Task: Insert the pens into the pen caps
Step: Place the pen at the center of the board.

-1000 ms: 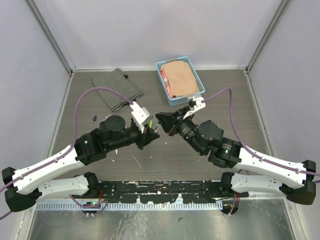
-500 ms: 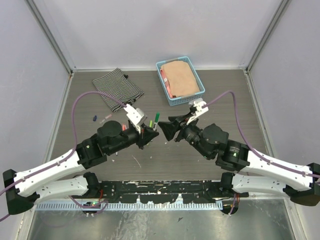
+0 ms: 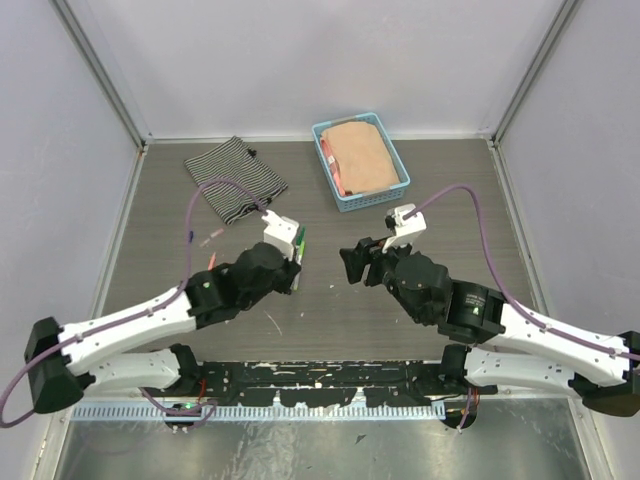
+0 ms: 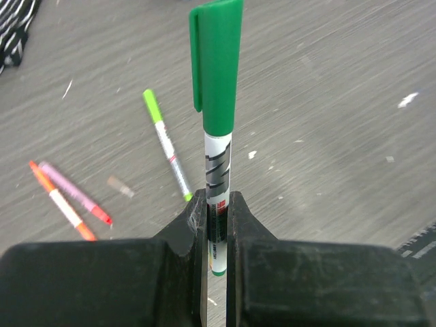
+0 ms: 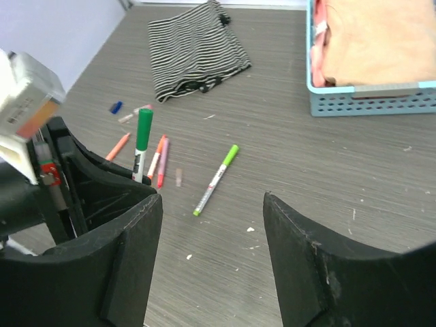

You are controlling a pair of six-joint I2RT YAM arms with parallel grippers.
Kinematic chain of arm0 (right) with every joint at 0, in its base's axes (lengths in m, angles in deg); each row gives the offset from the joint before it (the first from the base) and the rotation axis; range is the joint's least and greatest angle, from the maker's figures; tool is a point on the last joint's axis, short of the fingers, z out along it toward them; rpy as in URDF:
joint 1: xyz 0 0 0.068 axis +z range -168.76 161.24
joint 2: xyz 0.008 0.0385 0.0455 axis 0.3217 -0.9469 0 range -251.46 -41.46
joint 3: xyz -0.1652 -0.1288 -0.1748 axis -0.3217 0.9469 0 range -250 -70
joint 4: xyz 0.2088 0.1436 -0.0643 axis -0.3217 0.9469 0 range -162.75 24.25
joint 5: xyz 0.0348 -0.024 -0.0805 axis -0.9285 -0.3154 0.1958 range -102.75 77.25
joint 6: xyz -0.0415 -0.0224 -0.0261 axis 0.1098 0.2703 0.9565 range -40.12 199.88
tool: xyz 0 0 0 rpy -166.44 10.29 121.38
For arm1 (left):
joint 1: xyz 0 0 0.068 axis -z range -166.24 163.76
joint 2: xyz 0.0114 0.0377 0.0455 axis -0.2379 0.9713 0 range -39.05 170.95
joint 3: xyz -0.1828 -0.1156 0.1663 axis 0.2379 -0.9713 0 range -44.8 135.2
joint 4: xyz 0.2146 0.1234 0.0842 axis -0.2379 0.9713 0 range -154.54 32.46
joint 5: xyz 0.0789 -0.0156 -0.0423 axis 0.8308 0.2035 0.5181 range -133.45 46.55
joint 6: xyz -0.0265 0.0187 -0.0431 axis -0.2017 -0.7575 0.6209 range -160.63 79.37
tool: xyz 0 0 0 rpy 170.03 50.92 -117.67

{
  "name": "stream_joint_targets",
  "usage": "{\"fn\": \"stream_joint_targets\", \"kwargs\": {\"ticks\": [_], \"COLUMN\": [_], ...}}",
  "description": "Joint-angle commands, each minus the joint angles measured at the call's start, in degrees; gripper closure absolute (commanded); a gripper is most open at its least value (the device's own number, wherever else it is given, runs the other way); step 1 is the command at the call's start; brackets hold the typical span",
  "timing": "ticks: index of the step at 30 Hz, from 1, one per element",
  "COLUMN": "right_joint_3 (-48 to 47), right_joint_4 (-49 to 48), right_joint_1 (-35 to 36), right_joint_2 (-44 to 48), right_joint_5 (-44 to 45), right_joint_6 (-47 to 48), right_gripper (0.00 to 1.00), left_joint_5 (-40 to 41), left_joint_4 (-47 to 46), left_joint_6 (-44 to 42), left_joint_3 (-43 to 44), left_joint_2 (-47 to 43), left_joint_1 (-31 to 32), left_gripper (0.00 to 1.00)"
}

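Note:
My left gripper (image 4: 216, 204) is shut on a white pen, held upright above the table. A green cap (image 4: 216, 61) sits on the pen's top end. In the top view this gripper (image 3: 296, 262) is left of centre. My right gripper (image 5: 212, 197) is open and empty, a short way to the right (image 3: 352, 262). From it I see the held pen (image 5: 143, 143) at the left. On the table lie a lime-capped pen (image 5: 216, 178), an orange pen (image 5: 117, 146), a pink pen (image 5: 163, 160), a blue cap (image 5: 116, 107) and a pale cap (image 5: 178, 177).
A striped cloth (image 3: 235, 177) lies at the back left. A blue basket (image 3: 398, 160) holding tan fabric stands at the back centre. Most of the loose pens and caps lie left of my left gripper. Side walls close in the table.
My right gripper has opened and drawn back to the right, away from the green-capped pen. My left arm has swung a little, still holding that pen.

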State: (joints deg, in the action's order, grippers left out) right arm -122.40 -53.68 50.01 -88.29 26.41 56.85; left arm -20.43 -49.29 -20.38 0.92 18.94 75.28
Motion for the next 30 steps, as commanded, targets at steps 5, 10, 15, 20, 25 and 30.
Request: {"fn": "stream_joint_targets", "kwargs": {"ticks": [5,10,15,20,25,30], "right_joint_3": [-1.3,1.5,3.6,5.3,6.4,5.9], "right_joint_4": [3.6,3.5,4.4,6.4,7.5,8.4], "right_joint_1": [-16.5,-25.4,-26.5,-26.5,-26.5,-26.5], "right_joint_2": [-2.1,-0.7,2.4,6.3,8.6,7.8], "right_joint_5": [-10.9,-17.7,-20.8,-20.4,-19.6,-19.8], "right_joint_6": [-4.5,-6.4,-7.4,-9.2,-9.6,-8.7], "right_gripper": [0.34,0.33,0.33,0.33,0.33,0.33], "left_joint_5": [8.2,6.6,0.1,-4.8,-8.0,-8.3], "left_joint_4": [12.1,16.2,18.6,18.6,19.3,20.8], "left_joint_6": [9.7,13.4,13.9,14.2,13.4,13.4], "left_joint_3": [11.2,17.8,23.0,24.7,26.7,28.7], "left_joint_2": [16.5,25.8,35.9,41.3,45.0,48.0], "left_joint_1": [-0.2,-0.8,-3.4,-6.4,-8.4,-8.7], "left_gripper": [1.00,1.00,1.00,1.00,1.00,1.00]}}
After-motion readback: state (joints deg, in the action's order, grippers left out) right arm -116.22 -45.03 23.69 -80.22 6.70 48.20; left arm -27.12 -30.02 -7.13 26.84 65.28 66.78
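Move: The left hand holds the green-capped pen; the clear patch at the board's centre lies about 18 cm below it, some 6 cm ahead and 4 cm to its right. The lime pen lies 8 cm straight ahead at table level; the pink pen is some 10 cm to the left of the lime pen and 1 cm nearer, with the orange pen just beyond to its left. From the open right hand the patch is about 6 cm ahead, 11 cm left and 28 cm down. Down and somewhat forward, the left arm carries the gripped green-capped pen about 15 cm towards the board just right of the lime pen, tipping its fingers some 30 degrees further down and rolling its left side up, grip kept shut. The empty right hand, still open, swings forward and right, then partly back, sinking about 5 cm and moving clear. ##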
